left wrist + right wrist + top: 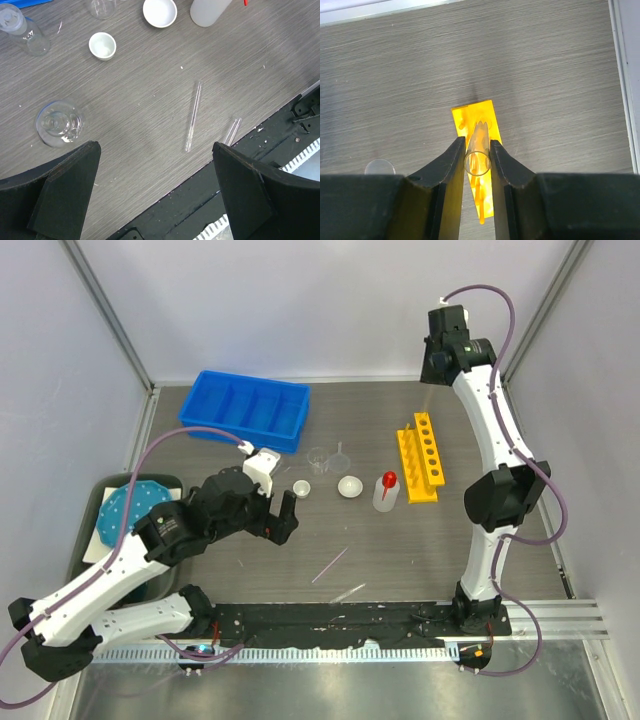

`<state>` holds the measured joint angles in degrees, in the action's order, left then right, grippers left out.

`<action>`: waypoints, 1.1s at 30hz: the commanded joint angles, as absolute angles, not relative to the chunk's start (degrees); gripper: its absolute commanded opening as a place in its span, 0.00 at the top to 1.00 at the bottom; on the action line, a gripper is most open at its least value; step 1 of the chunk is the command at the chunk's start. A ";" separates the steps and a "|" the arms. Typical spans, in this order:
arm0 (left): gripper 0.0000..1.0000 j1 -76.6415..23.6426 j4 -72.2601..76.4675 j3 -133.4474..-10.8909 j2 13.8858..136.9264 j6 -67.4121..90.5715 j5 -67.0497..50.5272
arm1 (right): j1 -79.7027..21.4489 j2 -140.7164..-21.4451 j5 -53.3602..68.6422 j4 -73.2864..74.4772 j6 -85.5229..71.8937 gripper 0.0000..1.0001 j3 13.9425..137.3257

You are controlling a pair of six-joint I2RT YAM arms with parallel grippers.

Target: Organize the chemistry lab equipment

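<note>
My right gripper (477,145) is shut on a thin clear tube (477,161), which stands upright above the far end of the yellow holed rack (476,119). From above, that gripper (430,382) hangs over the rack (420,455). My left gripper (155,185) is open and holds nothing, high over the near half of the table. Two more clear tubes (193,116) (232,131) lie flat by the near table edge. A white round dish (349,486), a small white cup (301,488), a red-capped squeeze bottle (386,490), a beaker (318,456) and a funnel (341,454) stand mid-table.
A blue divided bin (243,408) sits at the back left. A teal dotted plate (133,508) rests in a dark tray at the left edge. A glass flask (59,122) and a vial (22,32) stand near my left gripper. The black base rail (330,620) runs along the near edge.
</note>
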<state>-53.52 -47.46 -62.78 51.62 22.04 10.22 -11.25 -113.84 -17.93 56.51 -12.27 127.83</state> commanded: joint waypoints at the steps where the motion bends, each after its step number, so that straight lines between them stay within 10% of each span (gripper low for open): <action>1: 0.00 -53.61 -46.84 -62.58 50.98 21.09 9.58 | -10.55 -111.97 -18.81 56.51 -11.43 0.95 128.76; 33: 0.00 -53.53 -46.93 -61.70 51.77 20.04 10.20 | -10.02 -113.38 -15.12 50.63 -13.01 0.95 115.84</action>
<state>-53.52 -47.48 -61.65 51.64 21.34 10.24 -10.11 -113.89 -15.38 53.74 -12.34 116.66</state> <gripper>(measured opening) 0.996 0.296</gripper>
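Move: The right gripper already holds a glass test tube upright; its goal, the yellow rack's farthest hole, lies almost straight below, about 1 cm back and 18 cm down. The rack's middle is some 10 cm back, 1 cm right and 21 cm down. From the hand, the red-topped bottle is about 16 cm back and 9 cm left, the white dish 13 cm back and 16 cm left. From the idle left gripper, that hole is roughly 30 cm ahead and 30 cm right. Lower the right gripper about 7 cm towards the far end of the yellow rack, after first easing barely 1 cm to the right to line the test tube up over the end hole. Go down in two steps with a short slowing midway, tip the fingers about 10 degrees further down, and keep the tube pinched. ##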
